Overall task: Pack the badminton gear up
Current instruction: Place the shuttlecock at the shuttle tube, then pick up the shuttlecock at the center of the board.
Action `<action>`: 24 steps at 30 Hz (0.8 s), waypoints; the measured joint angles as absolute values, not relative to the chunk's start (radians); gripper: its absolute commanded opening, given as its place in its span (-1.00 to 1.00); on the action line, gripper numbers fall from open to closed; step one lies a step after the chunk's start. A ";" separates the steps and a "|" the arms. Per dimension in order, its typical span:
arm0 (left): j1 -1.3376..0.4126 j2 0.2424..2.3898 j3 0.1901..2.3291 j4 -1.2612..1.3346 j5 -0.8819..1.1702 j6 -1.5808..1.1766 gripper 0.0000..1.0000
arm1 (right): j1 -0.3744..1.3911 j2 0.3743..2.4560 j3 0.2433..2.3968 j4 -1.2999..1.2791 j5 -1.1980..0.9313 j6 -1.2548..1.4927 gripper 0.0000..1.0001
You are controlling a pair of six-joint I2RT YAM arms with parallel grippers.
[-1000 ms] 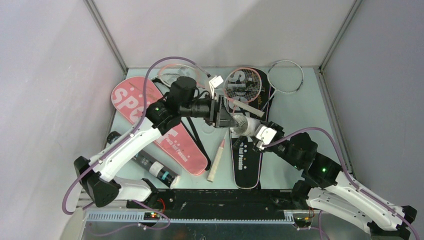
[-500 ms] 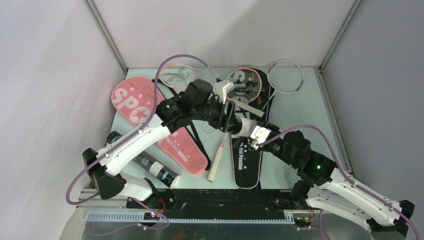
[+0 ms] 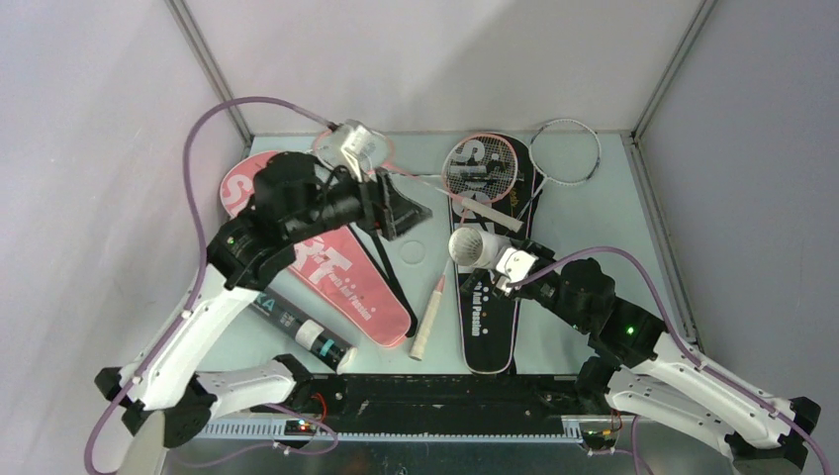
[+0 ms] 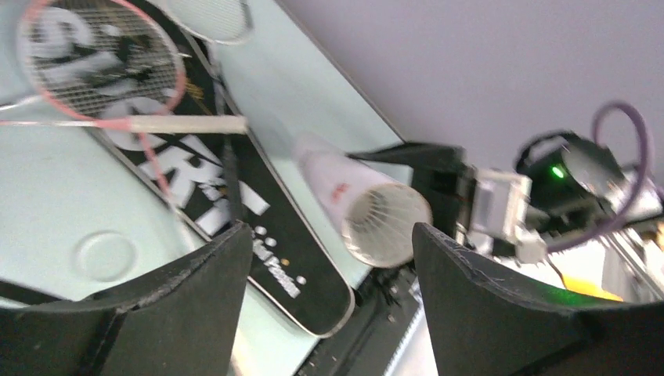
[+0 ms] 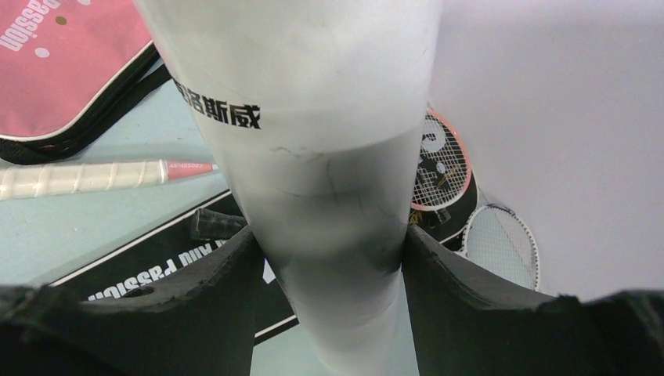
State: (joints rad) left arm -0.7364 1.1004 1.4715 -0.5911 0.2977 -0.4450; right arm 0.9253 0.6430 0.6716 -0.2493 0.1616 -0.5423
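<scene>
My right gripper (image 3: 500, 259) (image 5: 330, 235) is shut on a white shuttle tube (image 3: 467, 244) (image 5: 313, 117), held above the black SPORT cover (image 3: 490, 317). In the left wrist view the tube (image 4: 337, 180) points its open end at the camera, with shuttlecock feathers (image 4: 387, 223) inside. My left gripper (image 3: 399, 210) (image 4: 330, 229) hangs open and empty, left of the tube and apart from it. The pink cover (image 3: 336, 277) lies under the left arm. A pink-headed racket (image 3: 482, 168) and a white-headed racket (image 3: 566, 150) rest at the back.
A black shuttle tube (image 3: 297, 327) with a white end lies at the near left. A round lid (image 3: 414, 250) sits on the table between the covers. A white racket grip (image 3: 427, 322) lies between them too. Grey walls close in left, right and behind.
My left gripper has drawn back leftward from the tube's open end and its jaws have spread wider. The right gripper has kept its hold on the white tube, shifting slightly left.
</scene>
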 measured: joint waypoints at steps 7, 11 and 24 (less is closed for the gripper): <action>-0.450 1.158 1.425 -0.601 0.247 -0.416 0.60 | 0.923 0.637 0.672 -0.242 0.148 -0.542 0.03; -0.320 1.322 1.396 -0.601 0.219 -0.387 0.58 | 0.921 0.621 0.672 -0.243 0.138 -0.542 0.03; -0.149 2.044 1.846 -0.580 0.201 -0.273 0.54 | 0.865 0.604 0.672 -0.243 0.079 -0.553 0.04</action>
State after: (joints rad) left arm -0.1493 2.0438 1.8458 -0.5797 0.2008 -0.2733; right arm 0.8654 0.6037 0.6716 -0.2432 0.0788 -0.5529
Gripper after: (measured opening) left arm 0.775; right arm 0.614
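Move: Out ahead of the left hand, hidden beneath its gripper, the shuttlecock lies on the table some 24 cm forward, 14 cm to the left and about 39 cm lower. The pink racket's head is roughly 18 cm beyond that shuttlecock and 7 cm farther left; the clear cap lies about 8 cm forward and 3 cm to the left of this hand, also at table level. From the right hand, the shuttlecock is around 26 cm forward, 31 cm left, 24 cm down. Swinging away from the mouth of the shuttle tube, the empty left hand travels fast, about 33 cm forward and 15 cm left, first nearly level, then dropping some 25 cm towards the shuttlecock. The wrist swings about 35 degrees counter-clockwise and tips down; the fingers stay wide open, ending above and a little beyond the shuttlecock without touching it. The right hand keeps the shuttle tube pinched, nearly still. ##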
